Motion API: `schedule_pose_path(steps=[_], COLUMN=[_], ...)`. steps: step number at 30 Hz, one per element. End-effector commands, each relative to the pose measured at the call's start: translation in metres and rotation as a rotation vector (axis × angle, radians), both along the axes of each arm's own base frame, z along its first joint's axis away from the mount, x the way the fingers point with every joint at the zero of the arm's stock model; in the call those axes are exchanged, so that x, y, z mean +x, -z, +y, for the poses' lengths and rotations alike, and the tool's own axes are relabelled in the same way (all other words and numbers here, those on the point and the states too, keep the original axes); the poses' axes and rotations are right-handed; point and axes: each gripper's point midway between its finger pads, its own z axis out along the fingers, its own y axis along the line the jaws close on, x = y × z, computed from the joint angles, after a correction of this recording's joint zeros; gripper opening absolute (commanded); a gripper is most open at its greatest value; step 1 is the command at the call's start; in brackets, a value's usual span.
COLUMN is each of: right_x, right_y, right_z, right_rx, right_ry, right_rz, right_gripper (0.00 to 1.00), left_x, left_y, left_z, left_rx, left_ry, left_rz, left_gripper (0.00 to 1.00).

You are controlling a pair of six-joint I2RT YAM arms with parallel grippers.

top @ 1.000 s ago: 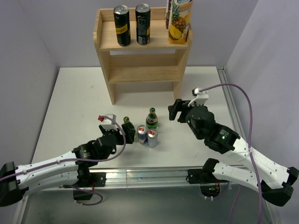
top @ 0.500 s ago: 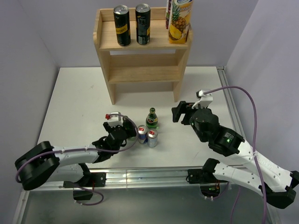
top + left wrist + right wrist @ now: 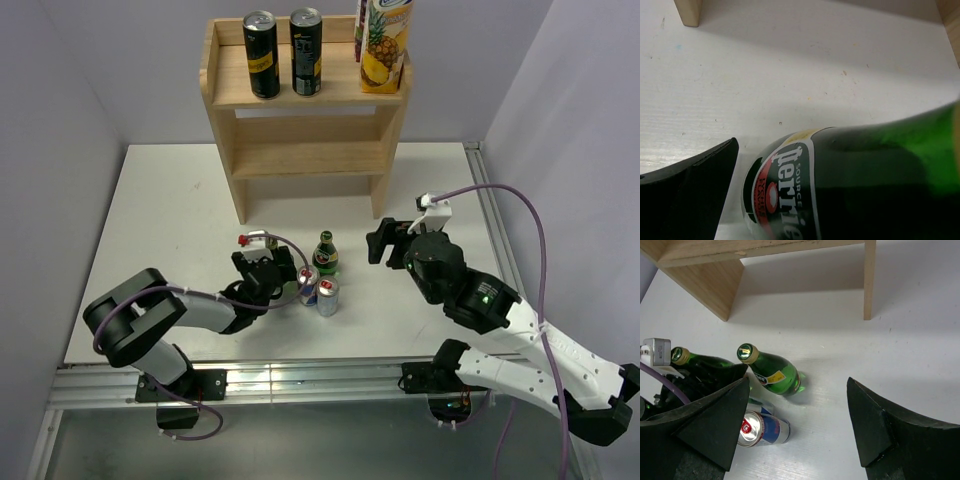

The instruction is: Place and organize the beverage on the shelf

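The wooden shelf [image 3: 300,155] stands at the back, with two black cans [image 3: 262,55] [image 3: 306,52] on its top tier. On the table in front stand a green bottle [image 3: 324,255] and two blue-and-silver cans [image 3: 308,285] [image 3: 327,295]. My left gripper [image 3: 272,268] is open around the second green bottle [image 3: 850,185], which fills the left wrist view. One finger [image 3: 690,190] shows beside the bottle and the other is hidden. My right gripper [image 3: 385,240] is open and empty, above the table to the right of the drinks. The free bottle [image 3: 772,374] and one can [image 3: 762,427] show in its view.
A pineapple juice carton [image 3: 385,45] stands on the right of the shelf's top tier. The shelf's lower tier [image 3: 305,160] holds nothing that I can see. A metal rail [image 3: 490,210] runs along the table's right edge. The shelf's legs [image 3: 869,280] stand just behind the drinks.
My left arm has reached forward and down, bringing its gripper from beside the nearer green bottle to around it. My right gripper has shifted slightly to the right.
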Motion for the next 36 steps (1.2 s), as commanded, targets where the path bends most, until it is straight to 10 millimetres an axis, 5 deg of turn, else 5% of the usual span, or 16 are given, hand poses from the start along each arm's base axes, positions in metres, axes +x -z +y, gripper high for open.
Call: schedule_pose_path(steps=[1,8,12,14,16,22,36], right_x=[0.002,0.002,0.001,0.001,0.001,0.001,0.003], right_y=[-0.001,0.001,0.005,0.008,0.009,0.007,0.012], right_z=[0.005,0.007,0.009,0.011,0.012,0.013,0.02], right_rx=[0.017,0.02,0.035,0.037,0.043,0.056,0.069], right_ry=[-0.007,-0.017,-0.023,-0.029,-0.028,-0.033,-0.044], right_rz=[-0.005,-0.01,-0.007,-0.001,0.001,-0.007,-0.006], right_gripper=[0.85,0.85,0.84,0.84,0.84,0.84,0.84], left_x=[0.009,0.009,0.007,0.007,0.006,0.004,0.011], left_y=[-0.002,0.01,0.01,0.008,0.007,-0.015,-0.121], left_z=[-0.004,0.005,0.015,0.022,0.027,0.029,0.017], left_rx=[0.009,0.042,0.058,0.066,0.071,0.091,0.022], left_ry=[-0.018,-0.063,-0.096,-0.123,-0.146,-0.158,-0.112], left_rz=[-0.024,-0.011,-0.014,-0.019,-0.021,-0.031,-0.165], left_gripper=[0.95,0.67,0.3,0.25,0.01,0.0,0.0])
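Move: The left hand's open fingers are already around the near-left green bottle, its middle about 2 cm ahead and 1 cm right, roughly level. From that hand, the second green bottle stands some 12 cm right and 3 cm ahead, the blue can 8 cm right and 3 cm back, the silver can 13 cm right and 5 cm back. From the right hand, the near-left bottle is about 22 cm left, 8 cm ahead and 22 cm below. Left fingers close around the green bottle, then carry it about 3 cm left and 5 cm up, rolling slightly. ##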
